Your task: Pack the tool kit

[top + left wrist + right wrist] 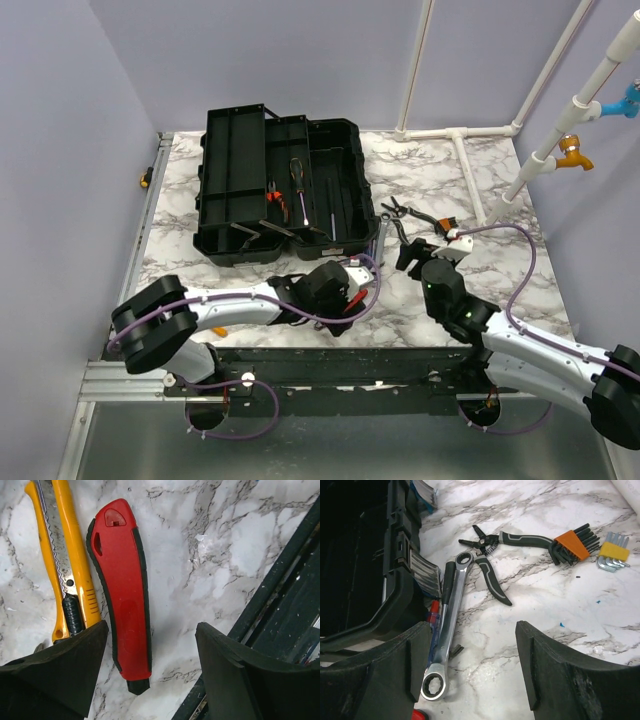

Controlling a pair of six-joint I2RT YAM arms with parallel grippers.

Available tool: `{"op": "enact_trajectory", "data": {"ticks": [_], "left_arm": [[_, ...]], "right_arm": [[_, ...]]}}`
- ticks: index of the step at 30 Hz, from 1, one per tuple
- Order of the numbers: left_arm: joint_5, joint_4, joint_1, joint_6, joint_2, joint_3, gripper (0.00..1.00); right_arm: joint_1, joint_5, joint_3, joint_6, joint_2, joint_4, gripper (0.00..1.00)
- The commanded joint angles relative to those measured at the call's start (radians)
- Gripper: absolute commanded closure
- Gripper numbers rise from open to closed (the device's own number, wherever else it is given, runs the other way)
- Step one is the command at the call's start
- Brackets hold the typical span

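The black toolbox (352, 190) lies open at the table's back left, lid folded out to the left, with a few tools (298, 185) in it. In the left wrist view a red utility knife (122, 590) and a yellow one (70, 555) lie side by side on the marble. My left gripper (151, 627) is open just above them, the red knife's end between its jaws, untouched. My right gripper (472, 625) is open over bare marble. A silver ring wrench (447, 625) lies by its left finger (395, 670), partly over a dark-handled tool (447, 580).
Black-handled pliers (495, 555) lie beyond the wrench, with an orange hex-key set (572, 545) and a yellow one (614, 555) to their right. The toolbox wall (365, 580) stands close on the right gripper's left, and the table's black front rail (285, 580) on the left gripper's right. White pipes (470, 130) cross the back right.
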Motion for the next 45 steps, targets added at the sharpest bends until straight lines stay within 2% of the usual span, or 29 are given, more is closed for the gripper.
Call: {"op": "enact_trajectory", "data": {"ticks": [1, 4, 8, 11, 17, 19, 26, 32, 34, 36, 39, 41, 45], "left_arm": [[-0.049, -0.091, -0.006, -0.066, 0.083, 0.08, 0.28], [-0.034, -0.127, -0.006, -0.069, 0.14, 0.123, 0.3], [-0.024, -0.18, -0.006, -0.082, 0.214, 0.179, 0.45], [-0.05, -0.211, -0.006, -0.095, 0.257, 0.206, 0.52], [-0.052, -0.235, -0.006, -0.094, 0.255, 0.22, 0.9], [-0.055, -0.246, -0.007, -0.095, 0.223, 0.222, 1.0], [-0.033, -0.262, -0.007, -0.116, 0.023, 0.231, 1.0], [-0.07, -0.293, 0.021, -0.126, -0.105, 0.297, 1.0], [-0.121, -0.319, 0.062, -0.129, -0.146, 0.329, 1.0], [-0.123, -0.334, 0.144, -0.142, -0.198, 0.357, 1.0], [0.008, -0.281, 0.35, -0.191, -0.263, 0.358, 1.0], [0.041, -0.271, 0.468, -0.224, -0.287, 0.379, 1.0], [-0.014, -0.256, 0.621, -0.23, -0.32, 0.439, 1.0]], "right_arm": [[-0.001, 0.068, -0.03, 0.02, -0.044, 0.065, 0.26], [0.0, 0.071, -0.046, 0.02, -0.059, 0.075, 0.26], [0.0, 0.079, -0.043, 0.015, -0.054, 0.08, 0.26], [0.0, 0.083, -0.044, 0.015, -0.05, 0.08, 0.26], [0.0, 0.104, -0.059, 0.021, -0.076, 0.081, 0.27], [0.0, 0.117, -0.065, 0.025, -0.089, 0.079, 0.28], [0.0, 0.146, -0.084, 0.045, -0.131, 0.069, 0.29], [-0.001, 0.158, -0.085, 0.053, -0.131, 0.063, 0.29], [0.0, 0.162, -0.087, 0.056, -0.128, 0.063, 0.29], [0.0, 0.162, -0.087, 0.06, -0.124, 0.064, 0.29], [0.0, 0.162, -0.085, 0.066, -0.113, 0.063, 0.29], [0.0, 0.163, -0.084, 0.069, -0.105, 0.065, 0.29], [0.0, 0.163, -0.081, 0.076, -0.08, 0.066, 0.3]]}}
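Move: The red knife lies on the table just under the left hand's open fingers, its middle about 3 cm ahead, 3 cm to the right and 3 cm lower. The yellow knife is some 4 cm farther out than it. From the left hand, the open toolbox's middle is roughly 30 cm ahead, 11 cm left and 3 cm higher. From the right hand, the red knife is about 10 cm back, 16 cm left and 12 cm below. The red knife is straddled near its tail end as the left hand sinks about 2 cm, edging right and forward. The fingers shut on its sides and lift it, first nearly straight up, then also forward and left over the toolbox's trays, over 20 cm up in all, turning about 35 degrees counter-clockwise. The right hand, open and empty, drifts 2.5 cm right. ##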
